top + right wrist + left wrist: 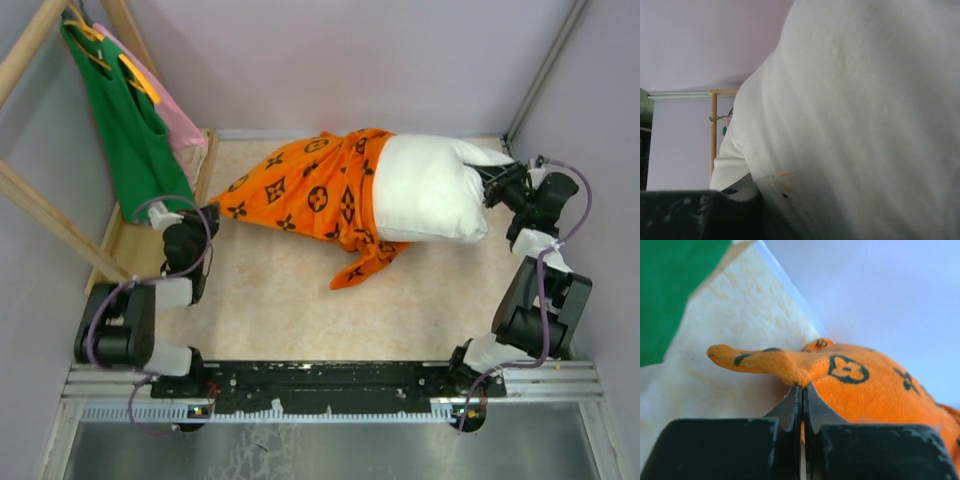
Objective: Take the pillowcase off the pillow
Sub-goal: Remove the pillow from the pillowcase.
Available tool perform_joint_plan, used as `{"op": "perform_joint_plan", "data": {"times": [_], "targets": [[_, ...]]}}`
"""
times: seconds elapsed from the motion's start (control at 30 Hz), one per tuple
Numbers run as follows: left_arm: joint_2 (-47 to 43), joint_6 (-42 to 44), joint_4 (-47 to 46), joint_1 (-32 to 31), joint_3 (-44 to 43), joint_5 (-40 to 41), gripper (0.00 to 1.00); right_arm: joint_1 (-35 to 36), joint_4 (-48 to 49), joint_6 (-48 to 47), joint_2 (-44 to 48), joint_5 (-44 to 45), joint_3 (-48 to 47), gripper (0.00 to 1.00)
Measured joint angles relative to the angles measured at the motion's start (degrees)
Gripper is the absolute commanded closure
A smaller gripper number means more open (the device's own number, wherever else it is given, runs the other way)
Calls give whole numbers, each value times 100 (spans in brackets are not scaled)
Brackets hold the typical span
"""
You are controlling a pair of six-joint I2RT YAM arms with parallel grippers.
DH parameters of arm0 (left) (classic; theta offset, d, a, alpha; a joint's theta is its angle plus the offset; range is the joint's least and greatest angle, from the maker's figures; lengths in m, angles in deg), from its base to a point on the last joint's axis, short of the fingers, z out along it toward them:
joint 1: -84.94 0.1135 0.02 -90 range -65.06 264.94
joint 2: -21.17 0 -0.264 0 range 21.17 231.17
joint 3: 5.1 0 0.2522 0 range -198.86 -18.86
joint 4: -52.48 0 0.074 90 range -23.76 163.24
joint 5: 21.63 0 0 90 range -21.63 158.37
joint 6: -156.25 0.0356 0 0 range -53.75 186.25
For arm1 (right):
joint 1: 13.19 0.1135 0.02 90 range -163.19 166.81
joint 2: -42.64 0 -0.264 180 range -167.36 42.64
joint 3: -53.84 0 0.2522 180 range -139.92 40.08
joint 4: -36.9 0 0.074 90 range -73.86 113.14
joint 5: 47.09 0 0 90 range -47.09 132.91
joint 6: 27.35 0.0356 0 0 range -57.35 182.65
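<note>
The orange pillowcase (300,195) with black motifs is stretched in the air above the table, still covering the left half of the white pillow (430,190). The pillow's right half sticks out bare. My left gripper (208,212) is at the pillowcase's closed left end. In the left wrist view it (803,386) is shut on a pinched fold of the pillowcase (860,390). My right gripper (492,188) is shut on the pillow's right end. In the right wrist view the pillow (855,110) fills most of the frame and hides all but one finger (737,187).
A green tank top (130,120) and a pink garment (182,128) hang on a wooden rack (60,215) at the far left, close to my left arm. Walls close in behind and on the right. The rack's post (713,135) shows past the pillow.
</note>
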Motion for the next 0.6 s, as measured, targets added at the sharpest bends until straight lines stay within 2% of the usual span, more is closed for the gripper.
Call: {"op": "perform_joint_plan", "data": {"times": [0.07,0.27,0.43,0.5,0.53,0.57,0.6], "targets": [[-885,37,490,59,334,184,100,-13,-92,33,-181,-57,-2,100],[-3934,44,3045,46,1049,990,100,31,-1036,-498,-310,-68,-59,100],[-6052,376,5123,48,981,1335,99,205,-1587,-973,-315,-33,-122,100],[-6728,745,5713,50,962,1202,67,422,-1904,-1270,-358,107,-232,100],[-6874,861,5805,48,962,1139,55,529,-2009,-1423,-400,170,-308,100],[-7016,1005,5871,57,964,1038,46,651,-2164,-1598,-450,249,-424,100],[-7141,1130,5875,74,964,951,42,778,-2310,-1794,-503,345,-560,100]]}}
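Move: The left gripper is already shut on the closed-end corner of the pillowcase; the pillowcase's middle is about 20 cm to its right, 2 cm ahead and 4 cm lower. The bare pillow's middle is some 47 cm to its right, 3 cm ahead and 4 cm higher; the green garment's hem hangs 10 cm left, 4 cm ahead and level. From the right gripper, gripping the pillow's outer end, the pillow's middle is 12 cm left, 3 cm back and 8 cm below. Haul the left gripper back about 15 cm, rising and edging left, with the pillowcase corner pinched between shut fingers, then start opening them at the end. Keep the right gripper closed on the pillow end while it sinks about 6 cm, tips down slightly, then drifts left towards the pillowcase side. ##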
